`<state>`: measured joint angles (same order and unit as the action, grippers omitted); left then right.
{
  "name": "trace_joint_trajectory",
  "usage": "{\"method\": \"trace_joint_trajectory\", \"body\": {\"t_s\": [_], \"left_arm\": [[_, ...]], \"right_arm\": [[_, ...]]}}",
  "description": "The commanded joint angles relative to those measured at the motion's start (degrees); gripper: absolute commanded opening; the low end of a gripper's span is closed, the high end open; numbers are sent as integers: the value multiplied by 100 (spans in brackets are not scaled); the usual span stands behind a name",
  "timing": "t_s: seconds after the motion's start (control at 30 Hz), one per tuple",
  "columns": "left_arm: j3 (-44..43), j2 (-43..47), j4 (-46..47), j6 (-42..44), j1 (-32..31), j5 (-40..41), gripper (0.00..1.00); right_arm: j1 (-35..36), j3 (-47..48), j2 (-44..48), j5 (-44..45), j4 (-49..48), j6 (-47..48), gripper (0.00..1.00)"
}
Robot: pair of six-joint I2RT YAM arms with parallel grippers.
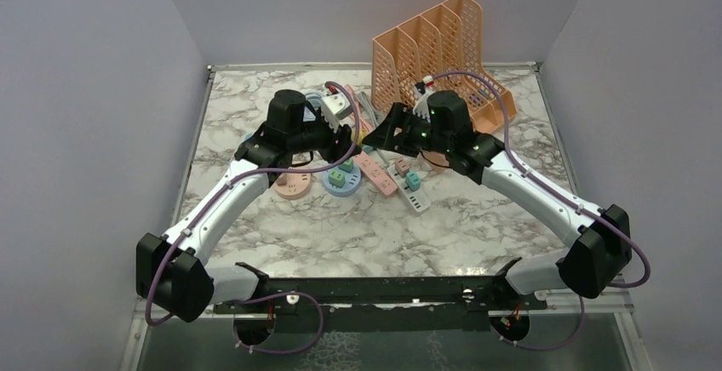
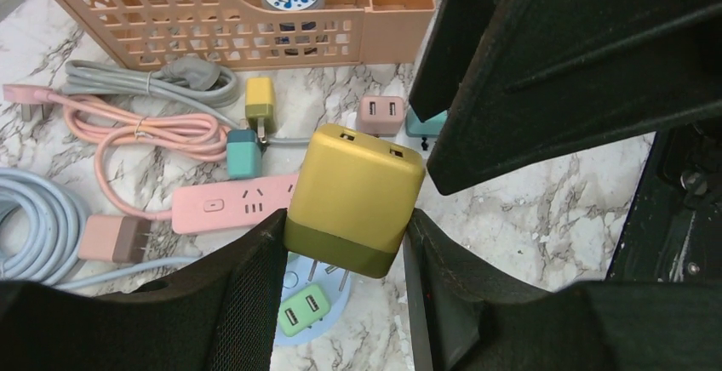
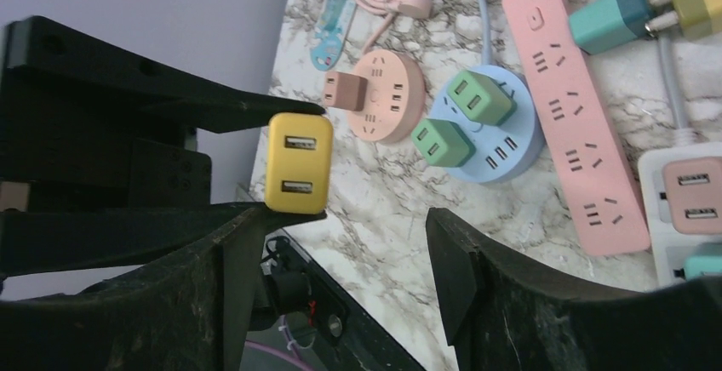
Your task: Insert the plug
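Observation:
A yellow plug (image 2: pixel 353 196) with two USB ports on its top face hangs in the air, and my left gripper (image 2: pixel 345 222) is shut on its sides. Its prong side faces back toward the gripper's palm, over the blue round power strip (image 2: pixel 349 299), clear of it. In the right wrist view the same plug (image 3: pixel 298 164) shows between the left gripper's black fingers (image 3: pixel 213 111). My right gripper (image 3: pixel 345 218) stands open close beside the left one, with nothing between its jaws. From above, both grippers (image 1: pixel 345 144) (image 1: pixel 379 137) meet over the strips.
Two green plugs (image 3: pixel 479 96) (image 3: pixel 441 141) sit in the blue strip (image 3: pixel 511 145). Nearby lie a pink strip (image 3: pixel 570 107), a white strip (image 1: pixel 413 191) and a peach round strip (image 3: pixel 387 94). Coiled cables (image 2: pixel 128 128) and an orange file rack (image 1: pixel 438 52) are behind.

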<state>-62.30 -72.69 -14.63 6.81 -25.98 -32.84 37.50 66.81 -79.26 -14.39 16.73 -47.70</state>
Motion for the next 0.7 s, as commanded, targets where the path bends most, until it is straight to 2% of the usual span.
{"method": "trace_joint_trajectory", "body": {"t_s": [0.0, 0.17, 0.27, 0.47, 0.67], "left_arm": [[55, 202, 233, 146, -23, -571, 33], [117, 234, 232, 158, -36, -640, 32], [151, 274, 227, 183, -34, -653, 29], [270, 290, 209, 215, -30, -638, 28], [322, 257, 196, 347, -31, -556, 28]], "right_arm": [[8, 130, 117, -402, -597, -104, 69], [3, 433, -238, -524, -183, -99, 65], [3, 416, -327, -475, -88, -266, 56], [3, 417, -555, -1040, -387, -473, 42], [3, 625, -928, -1401, -329, -414, 41]]}}
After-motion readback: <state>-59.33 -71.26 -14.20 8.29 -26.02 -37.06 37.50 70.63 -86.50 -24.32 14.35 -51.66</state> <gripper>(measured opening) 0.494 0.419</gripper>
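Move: My left hand already grips the yellow plug, right at its fingertips. From my right hand, open and empty, that plug is about 5 cm to the left and 2 cm ahead, at roughly the same height. Some 20 cm lower lie the blue round strip, about 4 cm ahead and 7 cm left of my right hand, and the pink strip, about 7 cm ahead and 1 cm left of it. I bring my right hand some 3.5 cm leftward onto the yellow plug, rising about 2 cm and sinking again, while its fingers close from wide to less than half open, one on each side of the plug. My left hand keeps its pinch and eases the plug back about 1.5 cm and slightly down. ##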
